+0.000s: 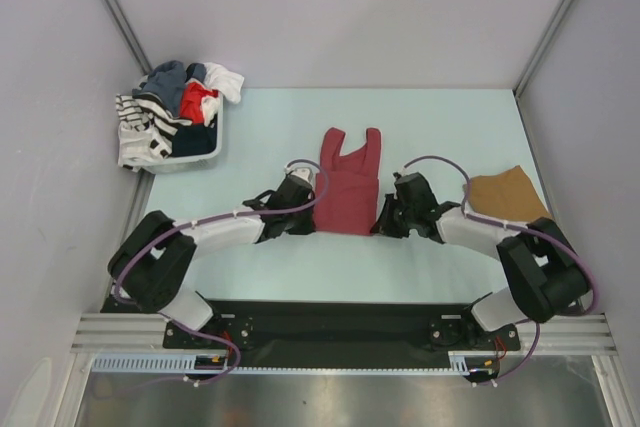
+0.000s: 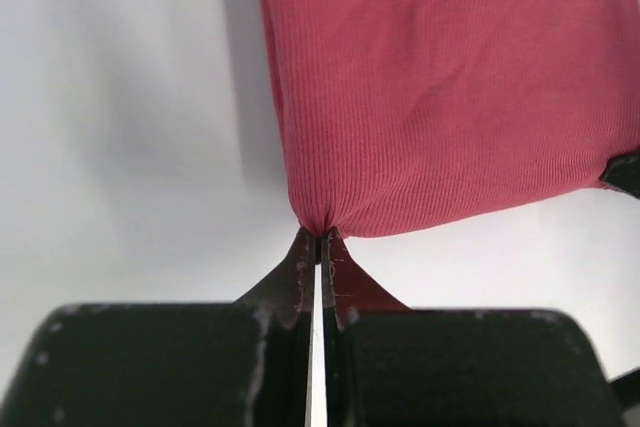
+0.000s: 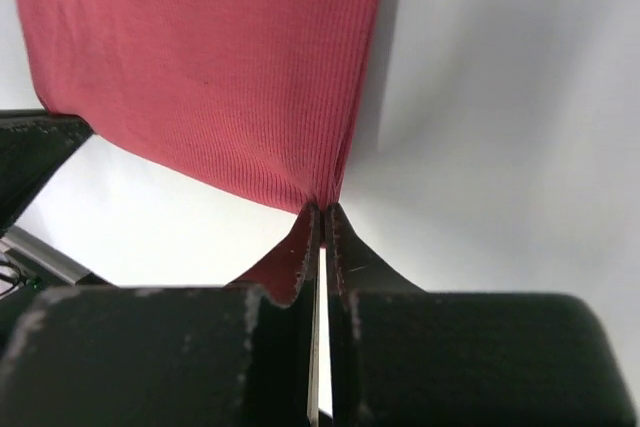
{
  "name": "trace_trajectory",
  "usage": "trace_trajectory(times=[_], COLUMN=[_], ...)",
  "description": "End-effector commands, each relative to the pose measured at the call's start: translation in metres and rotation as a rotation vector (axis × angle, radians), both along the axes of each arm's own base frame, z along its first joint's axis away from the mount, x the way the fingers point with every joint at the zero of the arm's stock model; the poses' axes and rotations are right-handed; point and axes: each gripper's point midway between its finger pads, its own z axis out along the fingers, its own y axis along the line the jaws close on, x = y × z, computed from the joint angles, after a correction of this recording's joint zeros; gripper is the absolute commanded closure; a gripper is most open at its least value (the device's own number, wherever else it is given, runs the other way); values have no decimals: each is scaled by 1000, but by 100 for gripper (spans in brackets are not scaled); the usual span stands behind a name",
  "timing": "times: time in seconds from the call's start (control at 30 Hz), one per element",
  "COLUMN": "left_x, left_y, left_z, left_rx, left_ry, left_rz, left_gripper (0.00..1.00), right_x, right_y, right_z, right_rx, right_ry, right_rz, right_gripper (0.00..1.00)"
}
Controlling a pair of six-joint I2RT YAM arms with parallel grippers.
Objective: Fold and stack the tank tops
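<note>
A dark maroon red tank top [image 1: 347, 185] lies spread on the table's middle, straps pointing to the far side. My left gripper [image 1: 314, 215] is shut on its near left hem corner; in the left wrist view the ribbed red cloth [image 2: 450, 87] bunches at the closed tips of the left gripper [image 2: 320, 235]. My right gripper [image 1: 380, 223] is shut on the near right hem corner, and the right wrist view shows the red tank top [image 3: 210, 67] pinched at the right gripper [image 3: 322, 209]. A tan-brown tank top [image 1: 505, 195] lies folded at the right edge.
A white basket [image 1: 190, 159] heaped with mixed clothes stands at the far left of the pale table [image 1: 440, 117]. Grey walls close in both sides and the back. Both arms stretch inward from their bases on the black rail [image 1: 340, 332].
</note>
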Motion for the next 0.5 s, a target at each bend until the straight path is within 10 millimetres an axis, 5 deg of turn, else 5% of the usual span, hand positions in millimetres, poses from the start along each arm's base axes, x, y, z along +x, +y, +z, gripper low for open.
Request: trace_trajectory(times=[0.0, 0.3, 0.47], left_x=[-28, -77, -98], left_y=[0, -6, -6], left_z=[4, 2, 16], left_rx=[14, -43, -44], left_ry=[7, 36, 55], left_rz=[-19, -29, -49], left_gripper=[100, 100, 100], right_x=[-25, -79, -93], right_y=[-11, -30, -31], right_z=[6, 16, 47], right_rx=[-39, -93, -66], right_ry=[12, 23, -29], right_rz=[23, 37, 52], right_gripper=[100, 100, 99])
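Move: My two closed grippers hold the hem corners of the red tank top, whose middle lies about 13 cm ahead and 7 cm to the right of my left hand, and some 13 cm ahead and 7 cm to the left of my right. The near table edge is roughly 18 cm straight back from either hand. The folded brown tank top sits about 29 cm right of my right hand and 7 cm farther out. All lie a couple of centimetres lower. With both hems still pinched shut, I drag the red tank top straight back over the table towards its near edge, my left hand by about 9 cm and staying low. My right hand goes back about 8 cm, drifts slightly outward to the right and climbs some 4 cm, the rise steepest at the end. ##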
